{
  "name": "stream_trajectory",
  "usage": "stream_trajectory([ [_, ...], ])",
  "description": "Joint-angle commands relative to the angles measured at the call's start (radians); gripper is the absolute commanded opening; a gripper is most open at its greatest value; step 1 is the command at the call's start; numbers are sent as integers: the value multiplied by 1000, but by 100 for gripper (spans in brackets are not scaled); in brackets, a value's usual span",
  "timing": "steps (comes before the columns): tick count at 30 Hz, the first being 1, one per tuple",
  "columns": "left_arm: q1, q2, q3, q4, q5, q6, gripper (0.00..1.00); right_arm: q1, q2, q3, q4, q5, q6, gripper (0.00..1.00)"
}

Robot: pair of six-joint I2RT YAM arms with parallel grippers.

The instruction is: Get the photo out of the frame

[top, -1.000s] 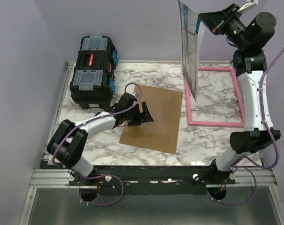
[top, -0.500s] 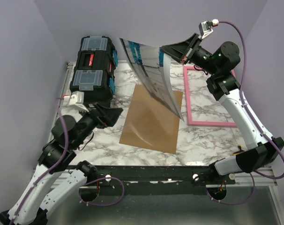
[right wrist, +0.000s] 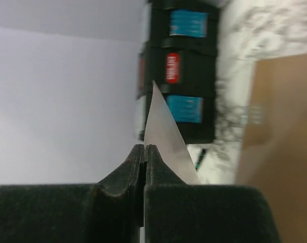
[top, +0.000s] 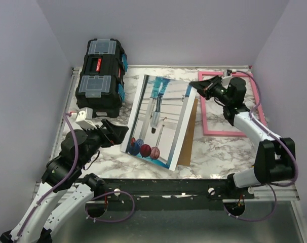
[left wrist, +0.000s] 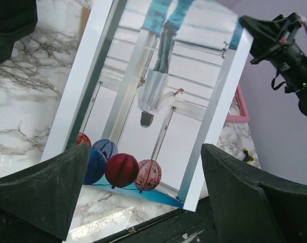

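The photo (top: 158, 119) faces up, showing pale structures and red and blue balls near its front end. It slopes over the brown backing board, its near end low by the table's front edge. My right gripper (top: 196, 86) is shut on its far right corner; in the right wrist view the photo (right wrist: 168, 142) shows as a thin sliver rising from the closed right gripper (right wrist: 144, 148). The pink frame (top: 229, 132) lies flat on the marble at the right, with bare tabletop showing inside it. My left gripper (top: 118, 134) hangs open left of the photo (left wrist: 158, 96), holding nothing.
A black toolbox (top: 100, 76) stands at the back left. The brown backing board (top: 186, 147) lies flat under the photo's right side. Lilac walls close in the table at the left, back and right. The black rail (top: 158, 185) runs along the front edge.
My right arm has swung the photo from upright above the frame down and left, face up over the board. The left arm pulled back off the board and its jaws widened.
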Motion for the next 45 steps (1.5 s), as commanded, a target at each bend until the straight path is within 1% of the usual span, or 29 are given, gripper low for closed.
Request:
stream_trajectory([
  [1, 5, 9, -41, 24, 56, -23, 94, -32, 99, -86, 60, 55, -206, 1],
  [3, 6, 17, -53, 36, 69, -26, 94, -32, 162, -105, 89, 72, -272, 1],
  [5, 5, 27, -59, 43, 77, -28, 94, -34, 231, -90, 115, 55, -343, 1],
  [8, 6, 42, -58, 39, 79, -29, 94, -36, 316, -48, 85, 44, -417, 0],
  [10, 6, 47, -55, 35, 77, -25, 94, -36, 367, -28, 84, 41, -444, 1],
  [14, 5, 63, -52, 38, 81, -25, 94, -42, 464, 45, 28, 26, -503, 1],
  [21, 6, 93, -53, 61, 92, -30, 94, -58, 554, 105, 33, 70, -512, 1],
  [30, 5, 98, -66, 64, 108, -42, 94, -64, 633, 250, -114, 59, -621, 0],
  [31, 5, 100, -68, 66, 111, -44, 94, -65, 633, 253, -124, 60, -632, 2],
  [32, 6, 99, -69, 65, 112, -46, 94, -65, 632, 262, -139, 61, -649, 10],
  [33, 6, 99, -69, 65, 113, -47, 94, -64, 628, 271, -163, 78, -664, 20],
  [34, 6, 99, -69, 65, 113, -47, 94, -64, 620, 292, -196, 101, -690, 37],
  [35, 6, 99, -67, 65, 114, -47, 94, -64, 611, 332, -276, 135, -716, 50],
  [36, 5, 97, -63, 62, 114, -48, 94, -63, 603, 380, -354, 168, -754, 60],
  [38, 6, 100, -56, 56, 113, -45, 94, -52, 570, 500, -549, 282, -829, 71],
  [40, 5, 104, -42, 49, 111, -38, 94, -20, 525, 626, -736, 492, -918, 82],
  [41, 6, 106, -36, 46, 110, -33, 94, -7, 501, 679, -821, 597, -948, 85],
  [42, 6, 103, -33, 45, 107, -30, 94, 6, 474, 715, -899, 665, -966, 87],
  [43, 6, 102, -32, 45, 102, -26, 94, 14, 446, 733, -944, 706, -982, 89],
  [45, 6, 100, -34, 48, 95, -19, 94, 30, 365, 708, -1010, 739, -994, 91],
])
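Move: The right hand grips the photo by its far right corner; the backing board's middle lies about 6 cm back, 11 cm left and 27 cm below it. From that hand, the pink frame is some 7 cm ahead and 24 cm right, down on the table, and the toolbox 15 cm ahead, 44 cm left. From the left hand, the board's middle is about 15 cm ahead, 17 cm right, 26 cm below. The right hand lowers the photo some 22 cm, forward onto the board, opens, rises rightward; left sinks slightly. ##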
